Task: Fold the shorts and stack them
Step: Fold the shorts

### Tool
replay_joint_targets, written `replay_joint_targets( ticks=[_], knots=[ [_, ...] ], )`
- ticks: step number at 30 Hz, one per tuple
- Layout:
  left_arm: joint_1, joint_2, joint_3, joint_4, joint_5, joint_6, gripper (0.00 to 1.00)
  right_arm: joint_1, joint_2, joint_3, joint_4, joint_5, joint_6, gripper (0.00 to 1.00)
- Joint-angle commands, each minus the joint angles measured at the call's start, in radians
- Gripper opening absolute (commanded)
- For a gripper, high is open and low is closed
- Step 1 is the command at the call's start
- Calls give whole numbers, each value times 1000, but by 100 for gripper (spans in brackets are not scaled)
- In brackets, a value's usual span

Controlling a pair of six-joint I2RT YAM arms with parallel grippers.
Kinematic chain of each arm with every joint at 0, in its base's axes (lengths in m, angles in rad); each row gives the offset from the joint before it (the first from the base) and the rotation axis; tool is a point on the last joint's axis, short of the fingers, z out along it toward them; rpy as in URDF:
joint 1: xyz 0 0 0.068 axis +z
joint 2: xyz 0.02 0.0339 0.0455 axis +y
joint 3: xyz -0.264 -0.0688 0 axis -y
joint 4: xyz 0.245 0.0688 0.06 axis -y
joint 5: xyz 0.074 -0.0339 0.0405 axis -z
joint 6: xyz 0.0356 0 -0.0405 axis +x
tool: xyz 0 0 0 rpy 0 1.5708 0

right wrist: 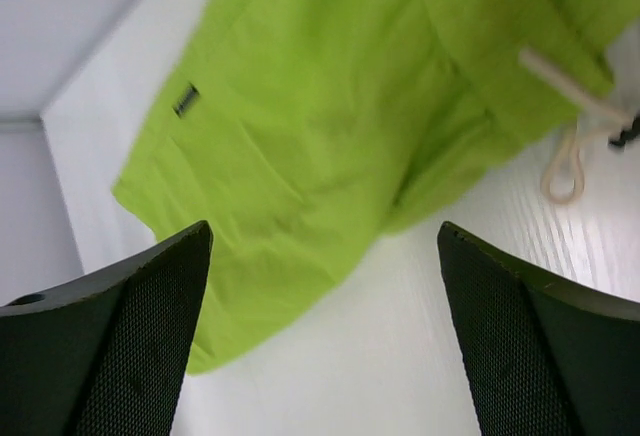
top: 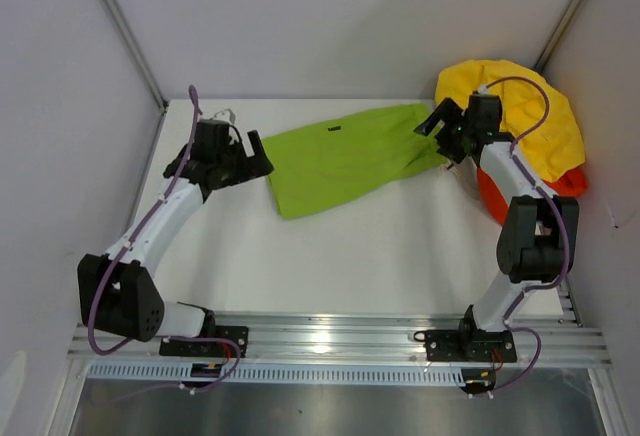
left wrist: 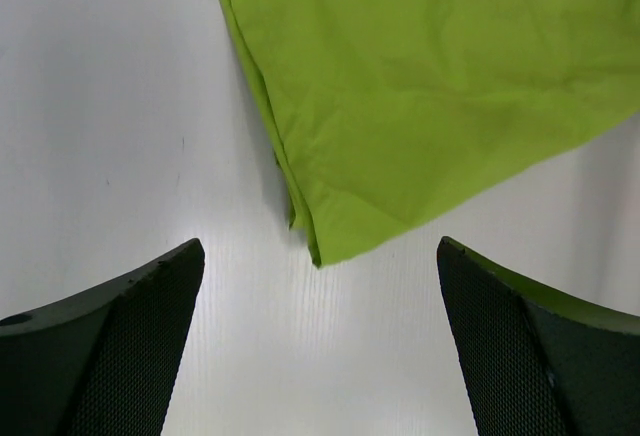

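Note:
The lime-green shorts (top: 345,161) lie flat on the white table (top: 350,256), spread between my two grippers. My left gripper (top: 258,159) sits just off their left end, open and holding nothing. In the left wrist view a corner of the green cloth (left wrist: 430,96) points toward the gap of that gripper (left wrist: 320,248). My right gripper (top: 436,128) hovers open over the right, waist end. The right wrist view has the green shorts (right wrist: 320,126) and their white drawstring (right wrist: 570,151) beyond its open gripper (right wrist: 325,228). The orange-red shorts (top: 495,201) lie behind the right arm.
A yellow cloth (top: 535,106) is bunched in the back right corner, partly on top of the orange-red pair. White walls close in the table on the left, back and right. A metal rail (top: 330,341) with both arm bases runs along the near edge.

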Motion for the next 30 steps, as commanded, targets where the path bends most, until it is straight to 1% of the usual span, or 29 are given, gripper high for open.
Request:
replay_joint_targets(
  ticks=[1,4,6,7,8,9,11,12,13,14,15,16,18,20,21,24,26,28,30],
  knots=[
    [-4,-114,-139,136,110,-82,99,80,-91,-117,47,16,-55,94],
    [-2,-169,-248,185,99,-103,99,155,-107,-167,44,80,-91,93],
    [-2,-183,-314,217,116,-128,99,171,-104,-200,48,69,-84,93],
    [-2,-188,-331,233,133,-136,99,175,-102,-215,56,48,-72,92],
    [-2,-194,-351,284,149,-166,99,174,-105,-233,65,46,-46,93],
    [-2,-194,-418,317,200,-183,99,175,-108,-252,71,52,-32,93],
    [-4,-193,-460,409,244,-237,99,171,-129,-321,120,78,8,95],
    [-5,-191,-507,432,257,-248,99,165,-136,-370,166,79,23,95],
    [-8,-191,-515,454,262,-254,99,157,-143,-393,189,76,40,95],
    [-16,-184,-525,473,260,-251,99,140,-153,-416,217,63,54,98],
    [-25,-176,-517,477,243,-239,99,131,-153,-431,250,62,72,98],
    [-36,-167,-511,452,223,-204,99,125,-153,-450,260,65,77,99],
    [-66,-124,-450,413,155,-171,99,103,-151,-460,274,80,83,99],
    [-86,-105,-419,385,119,-145,99,81,-151,-477,274,88,88,100],
    [-93,-95,-414,380,102,-139,99,70,-150,-483,324,82,95,99],
    [-129,-79,-361,334,0,-110,99,35,-131,-510,378,59,114,99],
    [-148,-62,-299,279,-83,-90,99,18,-114,-523,401,51,141,100],
    [-160,-42,-243,238,-114,-77,99,7,-84,-531,458,14,178,99],
    [-169,-27,-209,212,-133,-76,99,-36,-50,-531,494,5,207,100]
  ],
)
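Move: The shorts' lower-left corner lies about 4 cm back from my left hand, 3 cm to its right and 17 cm below. On the table too, the shorts' upper-left corner is some 16 cm ahead of that hand and 1 cm left; the black label is 20 cm ahead, 15 cm right. From my right hand, the shorts' lower-right tip is roughly 3 cm back, 7 cm right and 16 cm below, the drawstring 7 cm back and 11 cm right. With both grippers staying wide open, I sink back towards the near edge of the shorts. My left hand drops some 9 cm while drawing back 7 and drifting right, then comes forward and up about 4 cm. My right hand goes about 11 cm down and 9 back, swinging out left and returning, then eases forward, low, its fingers turning slightly clockwise. ##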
